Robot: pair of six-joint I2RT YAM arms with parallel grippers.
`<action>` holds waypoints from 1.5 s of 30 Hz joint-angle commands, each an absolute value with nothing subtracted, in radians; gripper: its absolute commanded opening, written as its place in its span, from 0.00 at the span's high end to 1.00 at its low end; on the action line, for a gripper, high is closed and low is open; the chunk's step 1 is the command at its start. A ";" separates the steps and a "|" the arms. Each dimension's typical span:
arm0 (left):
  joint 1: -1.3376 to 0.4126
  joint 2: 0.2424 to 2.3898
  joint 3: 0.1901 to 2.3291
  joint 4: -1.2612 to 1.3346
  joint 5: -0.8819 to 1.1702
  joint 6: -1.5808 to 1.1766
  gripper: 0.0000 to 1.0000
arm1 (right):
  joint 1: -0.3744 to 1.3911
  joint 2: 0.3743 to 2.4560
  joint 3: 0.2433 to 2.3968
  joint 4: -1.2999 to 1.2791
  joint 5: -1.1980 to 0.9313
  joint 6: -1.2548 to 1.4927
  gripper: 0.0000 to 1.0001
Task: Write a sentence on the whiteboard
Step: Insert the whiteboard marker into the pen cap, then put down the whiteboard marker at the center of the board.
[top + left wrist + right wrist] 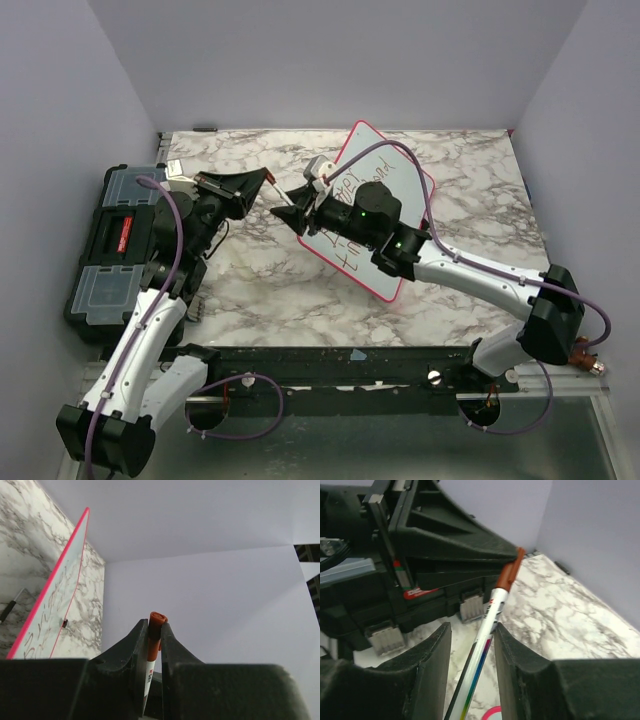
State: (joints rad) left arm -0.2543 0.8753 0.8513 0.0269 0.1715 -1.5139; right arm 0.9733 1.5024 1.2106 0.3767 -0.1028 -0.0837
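The whiteboard with its red-pink frame lies tilted on the marble table, and the dark reddish sentence is written on it in two lines. It also shows edge-on in the left wrist view. My left gripper is shut on the red-brown cap of a white marker. My right gripper faces it from over the board's left edge. Its jaws stand apart around the marker's barrel, which leans on the right finger.
A black toolbox with clear lid compartments stands at the table's left edge, behind my left arm. It fills the left of the right wrist view. Purple walls close the back and sides. A small dark stick-like object lies on the marble.
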 commanded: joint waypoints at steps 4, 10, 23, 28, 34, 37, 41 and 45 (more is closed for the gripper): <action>-0.320 0.834 0.852 0.037 0.401 -1.508 1.00 | 0.993 1.471 1.218 0.289 -0.140 -0.055 0.48; -0.318 0.835 0.847 0.040 0.390 -1.505 1.00 | 0.993 1.405 1.181 0.263 -0.112 -0.038 0.23; -0.310 0.845 0.857 0.004 0.370 -1.469 1.00 | 0.993 1.300 1.138 0.190 -0.006 0.035 0.11; -0.295 0.848 0.857 0.002 0.373 -1.456 1.00 | 0.993 1.257 1.123 0.130 0.070 0.046 0.09; -0.273 0.848 0.865 -0.067 0.378 -1.422 1.00 | 0.994 1.204 1.060 0.115 0.116 0.071 0.09; -0.254 0.842 0.873 -0.106 0.384 -1.393 1.00 | 0.993 1.184 1.040 0.109 0.155 0.089 0.08; -0.214 0.835 0.884 -0.164 0.397 -1.338 1.00 | 0.993 1.160 1.022 0.103 0.210 0.105 0.08; -0.172 0.836 0.906 -0.236 0.404 -1.262 1.00 | 0.993 1.146 1.015 0.095 0.282 0.105 0.06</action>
State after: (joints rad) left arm -0.2073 0.8501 0.8566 -0.1459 0.3687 -1.3643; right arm 0.9947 1.1740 1.0260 0.1169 0.1722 0.0883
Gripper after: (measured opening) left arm 0.134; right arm 0.935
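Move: Loosely around the capped marker's barrel, the right fingers have its middle about at their own point; the pen cap is some 5 cm farther ahead, 4 cm left and 3 cm higher. The whiteboard's middle lies roughly 14 cm ahead of the right hand, 20 cm to its right and 25 cm below. The left fingers have the cap between their tips, with the marker's middle about 5 cm back, 4 cm right and 3 cm lower. Opening wide from partly open, the right fingers let the marker barrel clear and the hand withdraws about 9 cm right and slightly back, turning some 15 degrees clockwise and tipping down. The left hand keeps its pinch on the cap, draws back and right about 4 cm each while turning clockwise, then sinks over 4 cm, easing left and forward. ##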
